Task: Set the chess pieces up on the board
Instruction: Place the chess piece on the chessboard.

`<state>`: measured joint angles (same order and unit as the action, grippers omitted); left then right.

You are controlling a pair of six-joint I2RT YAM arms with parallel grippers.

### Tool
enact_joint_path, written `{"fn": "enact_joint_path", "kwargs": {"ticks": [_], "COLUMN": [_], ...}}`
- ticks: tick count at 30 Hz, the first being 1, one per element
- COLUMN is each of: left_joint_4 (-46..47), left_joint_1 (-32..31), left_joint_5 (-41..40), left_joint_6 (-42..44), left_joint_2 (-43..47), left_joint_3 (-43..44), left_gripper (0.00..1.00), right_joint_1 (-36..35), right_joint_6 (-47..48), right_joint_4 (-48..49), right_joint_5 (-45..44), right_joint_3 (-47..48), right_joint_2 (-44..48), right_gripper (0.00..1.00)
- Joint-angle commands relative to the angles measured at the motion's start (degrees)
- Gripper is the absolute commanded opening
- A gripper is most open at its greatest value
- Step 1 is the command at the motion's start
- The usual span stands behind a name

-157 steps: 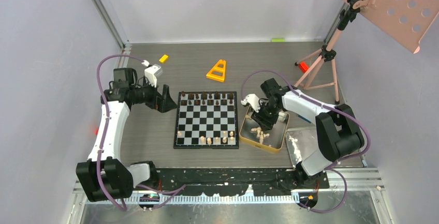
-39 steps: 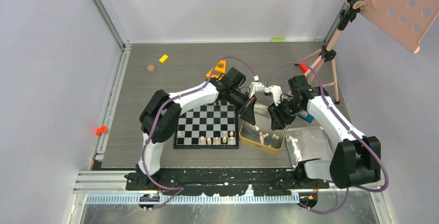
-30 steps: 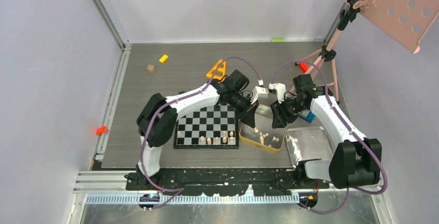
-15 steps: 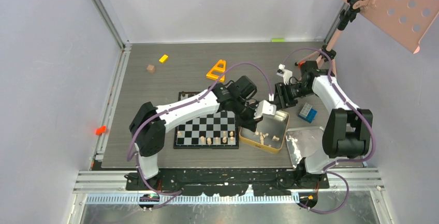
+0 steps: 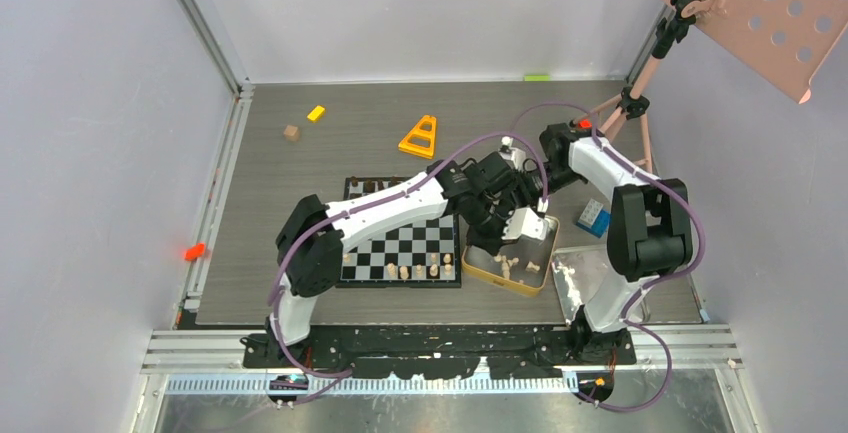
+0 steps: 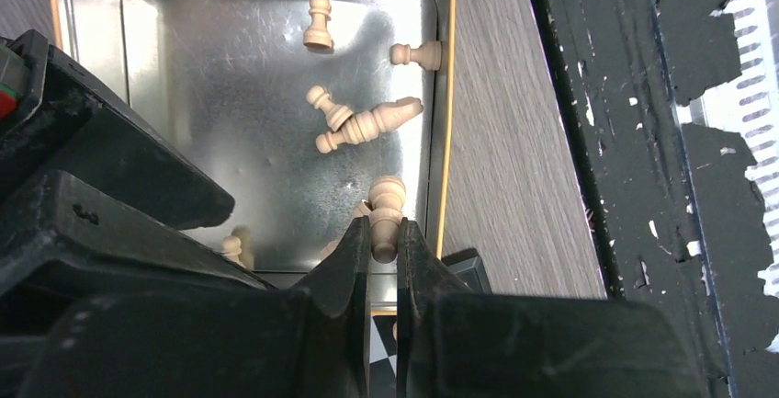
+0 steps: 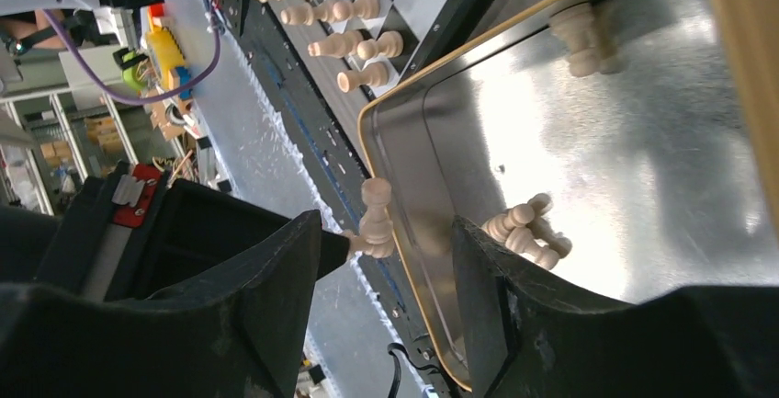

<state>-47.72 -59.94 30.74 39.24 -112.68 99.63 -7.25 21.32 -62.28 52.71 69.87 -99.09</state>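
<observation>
The board (image 5: 400, 245) lies mid-table with pale chess pieces (image 5: 415, 270) along its near edge and dark ones (image 5: 375, 186) along its far edge. More pale pieces (image 6: 367, 125) lie loose in the gold tin (image 5: 541, 263) right of it. My left gripper (image 5: 490, 238) reaches across the board into the tin. In the left wrist view it (image 6: 384, 235) is shut on a pale piece (image 6: 387, 203). My right gripper (image 5: 530, 188) hovers open over the tin's far end. Through its gap (image 7: 386, 251) that held piece (image 7: 375, 223) shows at the tin's rim (image 7: 404, 95).
A shiny silver tray (image 5: 590, 278) sits right of the tin, with a blue block (image 5: 593, 217) behind it. An orange triangle (image 5: 418, 137), a brown cube (image 5: 291, 133) and a yellow block (image 5: 316, 113) lie at the back. A pink tripod (image 5: 620, 118) stands far right.
The right gripper pulled up and back from the tin toward the far side and opened wider. The left arm pushed further over the tin, and its jaws closed.
</observation>
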Motion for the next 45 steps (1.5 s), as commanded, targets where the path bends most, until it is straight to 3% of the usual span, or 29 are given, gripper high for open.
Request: {"fn": "enact_joint_path", "kwargs": {"ticks": [1, 15, 34, 38, 45], "left_joint_4": [-2.6, -1.2, 0.2, 0.0, -0.3], "left_joint_1": [-0.4, -0.5, -0.5, -0.5, -0.5], "left_joint_5": [-1.3, -1.4, -1.8, -2.1, -2.6], "left_joint_6": [2.4, 2.2, 2.2, 2.2, 2.2], "left_joint_2": [-0.5, -1.5, -2.1, -2.3, -1.8], "left_joint_3": [2.8, 2.7, 2.0, 2.2, 1.4], "left_gripper": [0.0, 0.0, 0.0, 0.0, 0.0], "right_joint_1": [-1.5, -6.7, -10.3, -10.9, -10.9], "right_joint_6": [3.1, 1.0, -0.8, -0.8, -0.1], "right_joint_4": [-4.1, -1.0, 0.8, 0.8, -0.1], "right_joint_5": [2.5, 0.0, -2.5, -3.0, -3.7], "right_joint_3": [1.8, 0.8, 1.1, 1.1, 1.5], "right_joint_2": [-0.1, -3.4, -6.4, -6.7, -6.6], "right_gripper": [0.6, 0.6, 0.49, 0.45, 0.26]}}
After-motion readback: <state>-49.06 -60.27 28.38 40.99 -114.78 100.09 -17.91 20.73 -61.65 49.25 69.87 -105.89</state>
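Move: The left hand still holds a chess piece by its head, the base sticking out about 2 cm to the right and below its fingertips. From the open right hand this piece is some 4 cm back, 4 cm left and 1 cm lower. The knight-and-pawn pair lying in the tray is about 6 cm back of the right hand, 2 cm left and 8 cm down; the chessboard's middle is roughly 17 cm left of the left hand, 4 cm ahead and 9 cm down. The right hand comes to the held chess piece for a handover, swinging back and left and then mostly sinking, about 6 cm in all with a turn of some 10 degrees counter-clockwise, while its spread fingers close from both sides on the piece's base. The left hand keeps its pinch on the head above the tray and merely eases down about 2 cm, carrying the piece with it. ##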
